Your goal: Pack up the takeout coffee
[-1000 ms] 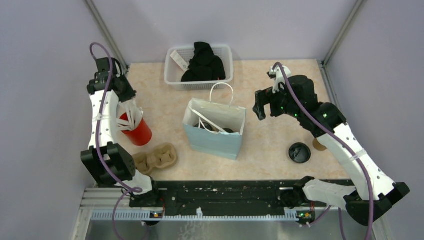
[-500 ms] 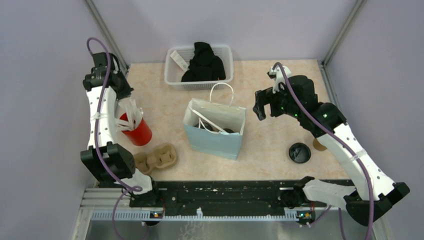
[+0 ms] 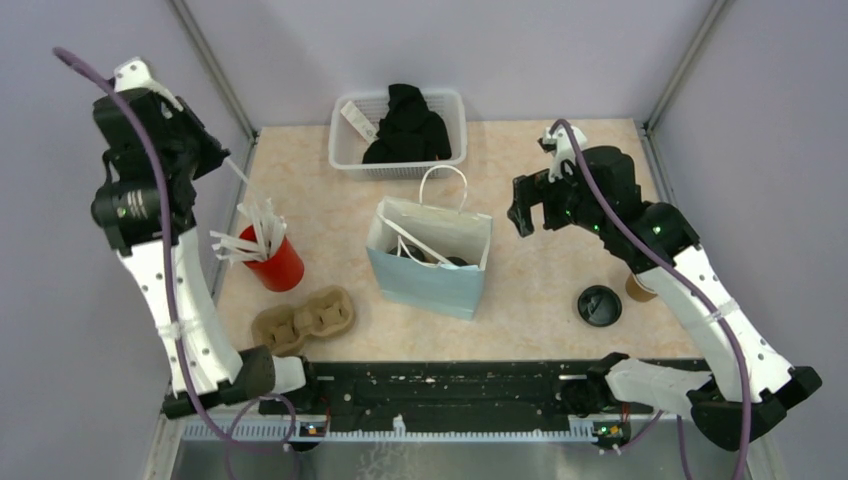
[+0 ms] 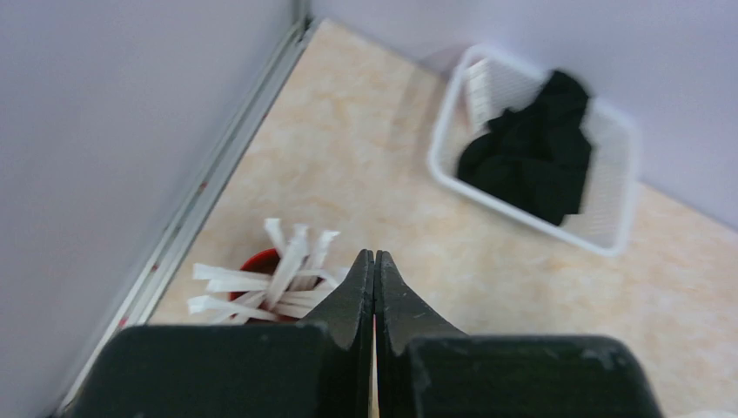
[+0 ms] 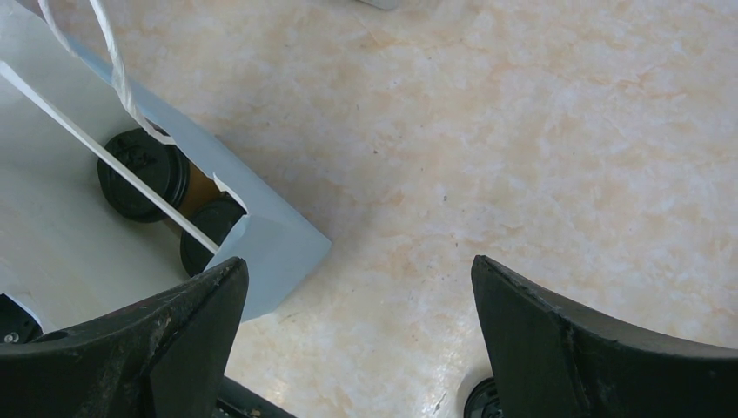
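Observation:
Two takeout coffee cups with black lids stand inside the pale blue paper bag. Another brown cup peeks out behind my right arm, beside a loose black lid. My right gripper hangs wide open above bare table just right of the bag, with nothing between its fingers. My left gripper is raised high over the red cup of white straws, its jaws pressed together. In the top view a thin white straw sticks out from its tip.
A moulded brown cup carrier lies in front of the red cup. A white basket holding black cloth stands at the back. The side wall and its metal rail run close to my left arm.
My left gripper has shut at the straw cup and risen high up and to the left, a straw coming with it. The right arm has barely moved.

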{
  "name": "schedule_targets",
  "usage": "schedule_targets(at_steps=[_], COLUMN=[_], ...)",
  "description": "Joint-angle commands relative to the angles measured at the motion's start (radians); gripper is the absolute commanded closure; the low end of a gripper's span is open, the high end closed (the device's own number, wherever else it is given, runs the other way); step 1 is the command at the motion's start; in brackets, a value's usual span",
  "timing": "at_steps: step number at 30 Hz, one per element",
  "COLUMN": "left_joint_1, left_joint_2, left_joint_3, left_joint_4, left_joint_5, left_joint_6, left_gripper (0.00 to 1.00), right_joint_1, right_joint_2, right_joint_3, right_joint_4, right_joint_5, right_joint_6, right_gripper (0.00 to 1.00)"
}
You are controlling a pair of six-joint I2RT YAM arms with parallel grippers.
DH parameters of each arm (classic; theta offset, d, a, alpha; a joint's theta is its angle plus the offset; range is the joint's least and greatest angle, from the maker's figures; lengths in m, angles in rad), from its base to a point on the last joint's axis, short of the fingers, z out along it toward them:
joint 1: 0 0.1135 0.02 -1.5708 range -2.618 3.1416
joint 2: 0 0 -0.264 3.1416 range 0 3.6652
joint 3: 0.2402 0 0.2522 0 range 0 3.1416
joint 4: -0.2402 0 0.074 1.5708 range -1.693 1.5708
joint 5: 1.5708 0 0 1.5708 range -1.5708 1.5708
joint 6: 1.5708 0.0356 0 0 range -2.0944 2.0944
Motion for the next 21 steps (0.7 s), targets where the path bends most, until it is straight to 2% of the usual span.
schedule_targets(at_steps=[1, 7, 12, 14, 21], left_joint_1=[-0.002, -0.003, -0.002, -0.003, -0.016], left_joint_2=[-0.144, -0.179, -0.221, -0.225, -0.288], left_joint_3=[-0.003, -0.097, -0.281, -0.332, -0.524], left_joint_4=[0.198, 0.417, 0.718, 0.778, 0.847], left_joint_5=[0.266, 0.648, 0.945, 1.012, 1.115], left_joint_6=[-0.095, -0.271, -0.482, -0.519, -0.528], left_gripper=[1.0, 1.0, 1.0, 1.0, 1.0], right_joint_1=[0.004, 0.005, 0.005, 0.004, 0.005], right_joint_2=[0.01, 0.016, 0.01, 0.009, 0.008], right_joint_3=[0.067, 0.118, 0.145, 0.156, 0.196], right_joint_4=[-0.005, -0.031, -0.044, -0.049, -0.065], right_joint_5=[0.017, 0.027, 0.049, 0.054, 0.048], right_joint_6=[0.0, 0.012, 0.016, 0.025, 0.071], right_gripper=[0.01, 0.01, 0.01, 0.01, 0.01])
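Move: The left hand holds a wrapped straw high up. The paper bag it is bound for stands roughly 32 cm to its right and 4 cm back, its middle some 32 cm lower. The red straw cup is almost under the hand, about 3 cm ahead, 2 cm left and 37 cm down. The brown cup tray lies 15 cm back, 7 cm right and 42 cm down. From the right hand the bag is about 20 cm left, level ahead, and 20 cm lower. Still pinching the straw in shut fingers, the left hand arcs about 17 cm to the right towards the paper bag, climbing some 12 cm and drawing back at first, then sinking about 6 cm and coming a little forward again. Meanwhile the wrist swings clockwise some 50 degrees and rolls its left side down. The open right hand rises about 4 cm. ##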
